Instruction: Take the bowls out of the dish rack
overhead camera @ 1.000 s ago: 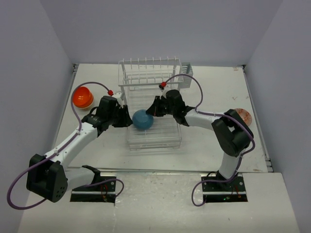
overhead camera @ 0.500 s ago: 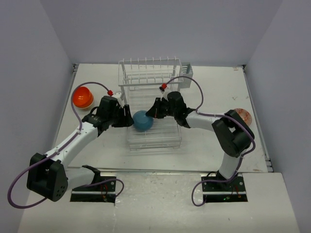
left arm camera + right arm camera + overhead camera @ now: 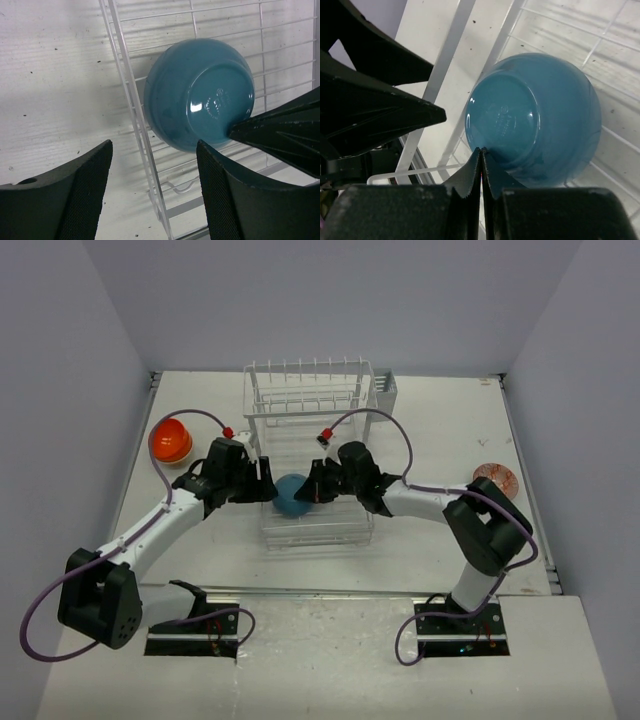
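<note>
A teal blue bowl (image 3: pixel 292 495) lies upside down on the flat wire tray of the white dish rack (image 3: pixel 310 400), close to its left edge. My left gripper (image 3: pixel 268 488) stands open just left of the bowl, its jaws either side of the rack's edge wire (image 3: pixel 132 100) and empty. In the left wrist view the bowl (image 3: pixel 200 102) is ahead of that gripper (image 3: pixel 154 145), apart from it. My right gripper (image 3: pixel 308 488) is shut, and its tips (image 3: pixel 481 149) press against the foot ring of the bowl (image 3: pixel 535 117) from the right.
An orange bowl (image 3: pixel 170 441) sits on the table left of the rack. A reddish-orange bowl (image 3: pixel 497 478) sits at the right, behind my right arm. Upright tines and a grey caddy (image 3: pixel 385 388) stand at the rack's far end.
The left jaws have opened wider. The shut right gripper has moved nearer, and the teal bowl has shifted slightly toward the rack's left edge.
</note>
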Tool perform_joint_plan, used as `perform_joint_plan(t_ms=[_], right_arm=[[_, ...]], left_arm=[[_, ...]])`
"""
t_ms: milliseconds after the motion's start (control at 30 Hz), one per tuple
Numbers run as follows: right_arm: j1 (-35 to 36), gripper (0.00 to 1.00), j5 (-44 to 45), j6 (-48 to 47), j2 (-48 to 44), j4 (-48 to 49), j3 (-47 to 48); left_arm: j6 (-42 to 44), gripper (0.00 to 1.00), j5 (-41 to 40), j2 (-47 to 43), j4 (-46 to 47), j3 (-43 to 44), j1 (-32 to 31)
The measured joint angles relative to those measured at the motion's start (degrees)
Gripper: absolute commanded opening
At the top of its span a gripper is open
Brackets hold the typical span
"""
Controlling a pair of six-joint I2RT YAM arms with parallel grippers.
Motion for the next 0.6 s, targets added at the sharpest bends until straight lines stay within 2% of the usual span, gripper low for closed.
perform_joint_plan(t_ms=[433,600], right_arm=[[5.9,0.0,-0.3,0.3,-0.7,0.3,-1.2],[6.4,0.0,0.3,0.2,-2.8,0.0,-3.0]], left_arm=[[0.0,0.71,1.2,0.0,0.0,0.0,0.0],[-0.1,0.67,1.6,0.3,0.0,0.0,0.0]])
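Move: The blue bowl, lying tilted in the lower rack, is right at the closed right fingertips: its middle is about 3 cm to the left of the right hand, 2 cm ahead and 3 cm below. The rack's front rail is some 7 cm back from that hand, its left side rail about 9 cm to the left. From the open left hand the bowl lies about 6 cm to the right, 2 cm ahead and 5 cm lower. Still touching the blue bowl's base side with its shut fingertips, the right hand drags the bowl back across the lower rack towards the front rail, about 5 cm. It keeps level and bears left by some 2 cm over the first part before running nearly straight back, the wrist turning slightly counter-clockwise. ##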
